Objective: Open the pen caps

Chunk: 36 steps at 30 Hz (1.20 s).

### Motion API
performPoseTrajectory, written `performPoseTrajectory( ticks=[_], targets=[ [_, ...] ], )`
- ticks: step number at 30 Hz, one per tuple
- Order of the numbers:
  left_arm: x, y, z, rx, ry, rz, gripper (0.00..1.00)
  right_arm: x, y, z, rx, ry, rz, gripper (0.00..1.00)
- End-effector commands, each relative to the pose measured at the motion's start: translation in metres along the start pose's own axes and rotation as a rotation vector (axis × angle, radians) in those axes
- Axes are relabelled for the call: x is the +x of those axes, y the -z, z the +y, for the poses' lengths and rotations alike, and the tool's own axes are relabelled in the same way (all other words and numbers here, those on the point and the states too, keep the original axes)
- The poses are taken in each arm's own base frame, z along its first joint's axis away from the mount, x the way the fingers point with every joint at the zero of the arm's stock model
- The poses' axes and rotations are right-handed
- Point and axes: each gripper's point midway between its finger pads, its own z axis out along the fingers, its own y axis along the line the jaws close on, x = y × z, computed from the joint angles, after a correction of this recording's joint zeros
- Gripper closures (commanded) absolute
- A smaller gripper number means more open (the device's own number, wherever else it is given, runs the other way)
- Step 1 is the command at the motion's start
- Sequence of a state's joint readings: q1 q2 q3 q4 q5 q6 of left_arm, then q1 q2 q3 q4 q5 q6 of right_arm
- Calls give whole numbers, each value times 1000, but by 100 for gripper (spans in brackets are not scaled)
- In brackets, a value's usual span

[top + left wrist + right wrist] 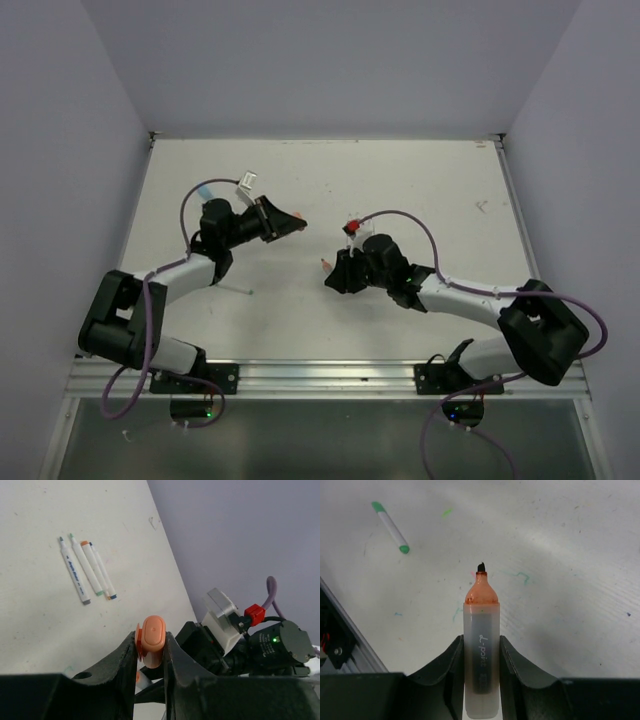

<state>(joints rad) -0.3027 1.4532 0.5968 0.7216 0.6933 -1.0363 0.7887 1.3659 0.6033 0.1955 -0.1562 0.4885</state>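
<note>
In the left wrist view an orange pen cap (152,632) is pinched end-on between the black fingers of my left gripper (150,646), which is shut on it. From above, that cap (298,218) points toward the right arm. My right gripper (481,645) is shut on a pale marker barrel (481,625), whose bare orange tip (481,590) sticks out uncapped. In the top view the right gripper (336,272) sits a little right of and nearer than the left gripper (287,224). The two are apart, with cap and marker separated.
Several pale pens (86,572) lie side by side on the white table in the left wrist view. A thin pen with green ends (390,527) lies alone in the right wrist view. A thin grey pen (236,290) lies near the left arm. Grey walls enclose the table.
</note>
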Motion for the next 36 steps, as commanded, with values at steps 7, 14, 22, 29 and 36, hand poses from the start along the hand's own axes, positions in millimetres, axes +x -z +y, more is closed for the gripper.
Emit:
performPoseTrajectory(
  ticks=[7,14,22,29,36],
  targets=[
    [3,36,90,-520,-167,25,100,-38,42,-71,470,-19,-45,100],
    [20,44,119,-597,-151,70,100,-49,69,-124,652,-71,-15,100],
    [46,39,142,-596,-90,151,100,-40,69,-161,698,-145,29,100],
    [54,36,152,-591,-68,168,99,-29,45,-172,650,-177,67,100],
    [54,34,159,-608,-63,172,78,-15,32,-172,618,-195,104,97]
  ],
)
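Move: The left hand, holding the orange cap, is bound for clear table about 6 cm to its left, 1 cm back and 18 cm below; the loose caps lie around 10 cm ahead and 5 cm to its left, at that same table height. The right hand, holding the uncapped orange pen, goes for clear table some 9 cm ahead, 15 cm to its right and 8 cm below, while the row of pens lies about 18 cm ahead and 8 cm to its right. The left hand keeps its grip on the orange cap and sinks about 16 cm, swinging some 6 cm left early on and tipping its fingers roughly 30 degrees further down, to stop low over the table just short of the loose caps. Meanwhile the right hand carries the open pen about 16 cm right and 7 to 8 cm forward, past the near ends of the pen row, turning some 30 degrees clockwise with the fingers dipping so the nib faces forward, then lowers it about 6 cm beside the row, its grip unchanged. ##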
